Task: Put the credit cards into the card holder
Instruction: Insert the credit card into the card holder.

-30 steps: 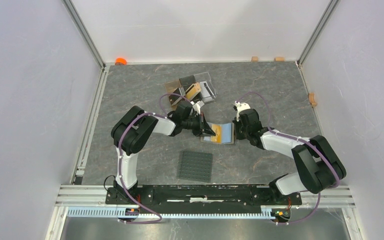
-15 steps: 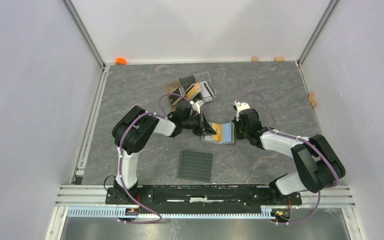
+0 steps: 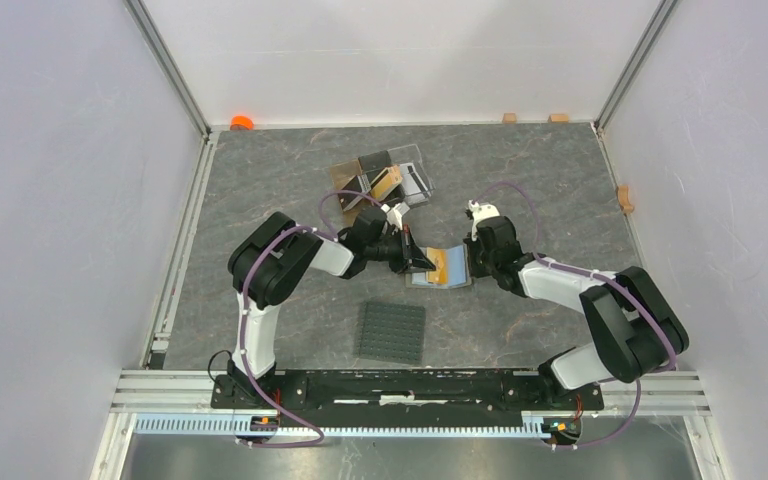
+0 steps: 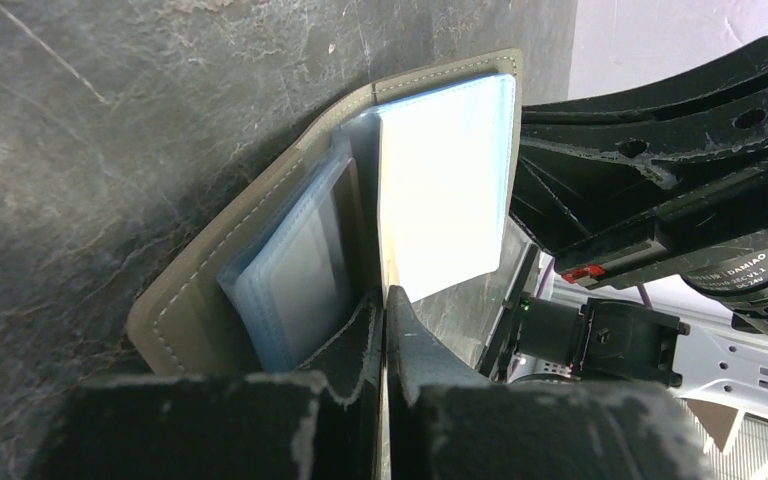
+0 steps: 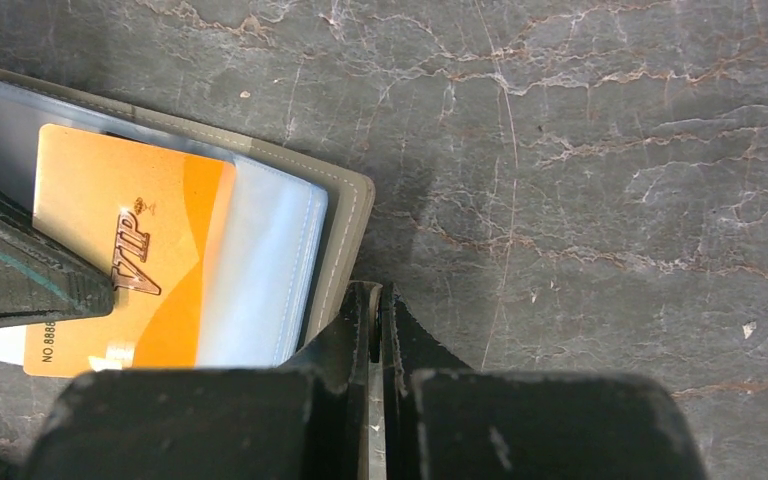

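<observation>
The olive card holder (image 3: 430,280) lies open at the table's middle, its clear bluish pockets (image 4: 300,270) facing up. A gold-orange credit card (image 3: 443,264) marked VIP (image 5: 140,230) sits partly inside a clear pocket. My left gripper (image 3: 425,264) is shut on the card's outer edge, and its jaws (image 4: 387,295) meet on the thin card seen edge-on. My right gripper (image 3: 470,262) is shut at the holder's right edge (image 5: 345,215), with a thin strip of the holder pinched between its fingertips (image 5: 375,295). More cards stand in a clear stand (image 3: 390,178) behind.
A dark grey studded mat (image 3: 392,332) lies near the front, between the arm bases. An orange object (image 3: 242,122) sits at the back left corner. Small wooden blocks (image 3: 509,117) line the back edge, and another block (image 3: 625,198) sits at the right wall.
Both grippers and the holder have shifted very slightly. About as much of the orange card shows outside the pocket as one second ago.
</observation>
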{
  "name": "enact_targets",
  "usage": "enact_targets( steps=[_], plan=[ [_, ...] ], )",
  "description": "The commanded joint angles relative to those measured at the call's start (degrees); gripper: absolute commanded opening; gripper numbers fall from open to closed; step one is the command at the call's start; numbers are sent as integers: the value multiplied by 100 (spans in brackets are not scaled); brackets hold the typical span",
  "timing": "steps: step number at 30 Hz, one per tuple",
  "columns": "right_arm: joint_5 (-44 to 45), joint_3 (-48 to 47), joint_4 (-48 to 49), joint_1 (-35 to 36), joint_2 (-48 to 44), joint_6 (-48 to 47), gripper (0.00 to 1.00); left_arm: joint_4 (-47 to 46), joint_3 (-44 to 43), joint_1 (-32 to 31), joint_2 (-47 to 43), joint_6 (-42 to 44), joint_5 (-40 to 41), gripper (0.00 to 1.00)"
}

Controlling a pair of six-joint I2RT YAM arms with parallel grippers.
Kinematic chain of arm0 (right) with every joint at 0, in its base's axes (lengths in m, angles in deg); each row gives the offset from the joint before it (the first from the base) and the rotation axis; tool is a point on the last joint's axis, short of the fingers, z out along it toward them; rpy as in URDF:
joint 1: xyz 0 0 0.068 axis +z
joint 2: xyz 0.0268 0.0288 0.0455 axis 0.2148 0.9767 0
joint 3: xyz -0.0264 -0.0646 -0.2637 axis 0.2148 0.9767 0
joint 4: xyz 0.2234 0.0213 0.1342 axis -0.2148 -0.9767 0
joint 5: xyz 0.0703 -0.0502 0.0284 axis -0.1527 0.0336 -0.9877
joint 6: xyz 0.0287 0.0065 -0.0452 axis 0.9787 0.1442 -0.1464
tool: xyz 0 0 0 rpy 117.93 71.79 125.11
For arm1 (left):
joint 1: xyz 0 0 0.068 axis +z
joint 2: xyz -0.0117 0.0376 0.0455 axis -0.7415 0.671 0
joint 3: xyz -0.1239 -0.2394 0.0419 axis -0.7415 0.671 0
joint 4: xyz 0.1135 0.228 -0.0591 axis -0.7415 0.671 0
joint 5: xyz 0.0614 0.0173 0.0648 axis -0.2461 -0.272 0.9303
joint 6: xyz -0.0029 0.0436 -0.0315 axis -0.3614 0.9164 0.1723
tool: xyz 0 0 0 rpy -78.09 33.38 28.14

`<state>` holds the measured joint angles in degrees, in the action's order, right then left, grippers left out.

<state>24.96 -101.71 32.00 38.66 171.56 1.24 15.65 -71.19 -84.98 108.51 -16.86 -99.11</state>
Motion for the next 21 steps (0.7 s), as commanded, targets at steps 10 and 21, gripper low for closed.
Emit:
enact_targets(
  steps=[10, 21],
  plan=[
    [622, -146, -1326, 208, 298, 347, 4, -14, 119, -216, 171, -213, 504, 2],
    [227, -233, -1797, -72, -847, 522, 39, 864, -25, -216, 153, 124, 768, 2]
  ],
)
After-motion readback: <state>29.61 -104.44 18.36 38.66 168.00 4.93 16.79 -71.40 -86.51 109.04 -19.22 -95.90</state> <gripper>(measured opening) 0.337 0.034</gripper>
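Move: Pinched in the left fingers, the orange card is to go into the holder's clear pocket, whose middle lies about 4 cm to that hand's right, level with it and some 1 cm below. The card's own middle is about 2 cm right of that hand, and the card tray stands roughly 18 cm ahead and 11 cm left. Held by the right fingers is the tab on the holder's right edge; the pocket's middle is about 6 cm to that hand's left. Opening to about a third, the right hand lets go of the holder's tab after a short hold, then draws off to the right and back, about 3 cm in all, with a slight tilt. The left hand keeps its pinch on the orange card and sinks nearly 1 cm, edging a little to the right with the card over the pocket. ##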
